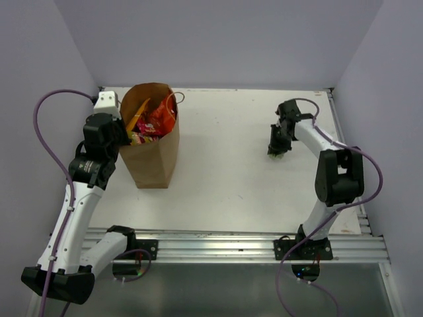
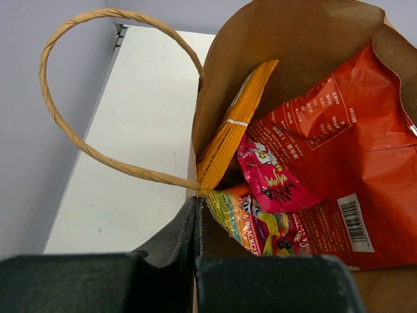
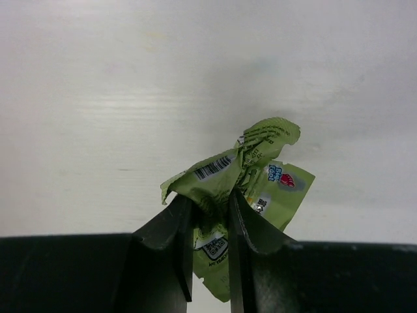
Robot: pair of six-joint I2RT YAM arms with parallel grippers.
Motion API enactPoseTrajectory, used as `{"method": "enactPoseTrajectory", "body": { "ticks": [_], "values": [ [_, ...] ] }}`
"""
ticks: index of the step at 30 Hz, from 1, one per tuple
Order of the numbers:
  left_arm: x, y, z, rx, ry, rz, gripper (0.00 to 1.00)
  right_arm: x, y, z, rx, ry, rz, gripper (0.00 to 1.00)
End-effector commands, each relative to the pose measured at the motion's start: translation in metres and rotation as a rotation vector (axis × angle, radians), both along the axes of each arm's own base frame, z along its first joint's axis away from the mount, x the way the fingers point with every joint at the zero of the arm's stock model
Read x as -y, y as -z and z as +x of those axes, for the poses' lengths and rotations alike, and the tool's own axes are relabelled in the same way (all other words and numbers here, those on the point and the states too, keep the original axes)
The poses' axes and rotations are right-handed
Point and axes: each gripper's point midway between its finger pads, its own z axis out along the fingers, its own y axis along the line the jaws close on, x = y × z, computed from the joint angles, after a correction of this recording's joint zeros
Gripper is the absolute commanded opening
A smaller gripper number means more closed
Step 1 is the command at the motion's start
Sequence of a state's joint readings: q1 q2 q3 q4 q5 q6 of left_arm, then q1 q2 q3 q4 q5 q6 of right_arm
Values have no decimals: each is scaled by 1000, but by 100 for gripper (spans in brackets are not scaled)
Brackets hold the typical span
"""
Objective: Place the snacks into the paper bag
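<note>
The brown paper bag (image 1: pixel 155 162) stands upright at the left of the table. My left gripper (image 1: pixel 125 135) is at its left rim; in the left wrist view the gripper (image 2: pixel 197 208) is shut, pinching the bag's edge just below a twisted handle (image 2: pixel 65 124). Inside the paper bag (image 2: pixel 287 39) lie snacks: a large orange-red chip bag (image 2: pixel 365 150), a yellow-orange packet (image 2: pixel 231 137), a pink packet (image 2: pixel 270 179) and a multicoloured candy packet (image 2: pixel 260 225). At the right, my right gripper (image 1: pixel 277 150) (image 3: pixel 210 202) is shut on a crumpled green candy packet (image 3: pixel 260 140) held just above the table.
The white table (image 1: pixel 231 145) is boxed in by pale walls at the back and both sides. An aluminium rail (image 1: pixel 231 241) with both arm bases runs along the near edge. The bag's other handle (image 1: pixel 177 98) sticks out to the right.
</note>
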State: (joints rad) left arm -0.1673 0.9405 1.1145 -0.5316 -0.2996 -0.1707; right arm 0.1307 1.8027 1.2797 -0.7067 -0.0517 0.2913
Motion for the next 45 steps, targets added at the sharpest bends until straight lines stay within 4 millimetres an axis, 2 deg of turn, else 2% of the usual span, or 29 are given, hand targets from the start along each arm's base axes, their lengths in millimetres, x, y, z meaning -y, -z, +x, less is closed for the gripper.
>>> {"method": "enactPoseTrajectory", "body": {
  "ticks": [1,2,3,4,5,6,7,9,10,11,12,13,14,15,18,22,28,31,33,34,35,37,38,40,43,44,45],
  "values": [
    [5,-14,3,39,23,-2,0,-71,-162,54,423,-182,172,0],
    [6,-14,4,40,26,-2,0,-86,-185,56,465,-218,198,0],
    [6,-14,4,39,26,-1,0,-114,-209,53,510,-281,231,0],
    [6,-14,5,39,28,-2,0,-134,-251,60,593,-318,281,0],
    [6,-14,5,39,28,-2,0,-151,-272,59,633,-347,317,0],
    [6,-14,5,37,27,-3,0,-177,-289,52,662,-396,361,0],
    [6,-13,5,36,26,-1,0,-200,-320,53,720,-435,433,0],
    [6,-14,5,37,28,-2,0,-232,-340,48,737,-495,516,0],
    [6,-13,5,36,28,-5,0,-255,-369,36,777,-539,590,0],
    [7,-14,5,39,34,-7,0,-280,-350,38,712,-583,637,0],
    [8,-13,5,37,35,-9,0,-305,-351,25,695,-632,678,0],
    [8,-13,5,36,36,-11,0,-319,-360,20,706,-656,715,0],
    [8,-13,5,36,37,-12,0,-340,-342,19,661,-687,730,0],
    [8,-14,5,39,37,-13,0,-361,-345,4,658,-728,761,0],
    [8,-14,5,39,34,-11,0,-396,-334,-12,625,-771,814,0],
    [8,-15,4,42,34,-12,0,-416,-330,-15,632,-793,856,0],
    [8,-14,3,44,35,-15,0,-429,-333,-19,655,-822,885,0],
    [9,-15,3,45,39,-18,0,-436,-328,-24,638,-834,890,0],
    [9,-16,2,50,38,-20,0,-438,-319,-26,605,-834,891,10],
    [9,-16,2,50,38,-20,0,-438,-314,-26,591,-834,888,21],
    [8,-17,1,52,37,-20,0,-439,-314,-28,585,-839,891,49],
    [7,-17,0,51,33,-15,0,-439,-315,-29,589,-840,893,60],
    [7,-17,-1,51,33,-15,0,-437,-323,-31,603,-842,899,69],
    [7,-16,-1,50,33,-18,0,-434,-335,-32,631,-844,907,70],
    [8,-16,-2,52,35,-21,0,-423,-363,-40,691,-848,917,73],
    [7,-16,-2,52,35,-19,0,-415,-382,-46,736,-854,918,73],
    [7,-16,-2,52,33,-20,0,-409,-390,-47,763,-841,909,73]
  ]
}}
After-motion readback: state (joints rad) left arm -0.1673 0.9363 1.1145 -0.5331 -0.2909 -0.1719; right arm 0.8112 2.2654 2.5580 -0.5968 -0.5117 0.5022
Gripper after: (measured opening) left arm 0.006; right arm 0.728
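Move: The right gripper already has the green packet pinched just above the table. From it, the paper bag's open mouth is about 45 cm to the left, roughly level fore and aft, and some 24 cm higher. Inside, the red snack bag lies about 42 cm left, level, 17 cm up; the orange bag 49 cm left, level, 19 cm up. From the left gripper, still shut on the bag's rim, the mouth's middle is about 8 cm right and 4 cm ahead. Swing the right gripper fast to the left and up with the green packet, in an arc about 40 cm high, then come down some 15 cm to end about 44 cm left over the bag's mouth. Turn the wrist on the way so the down-pointing fingers aim left, pause, then open them and let the packet go. Keep the left gripper still, holding the rim. ##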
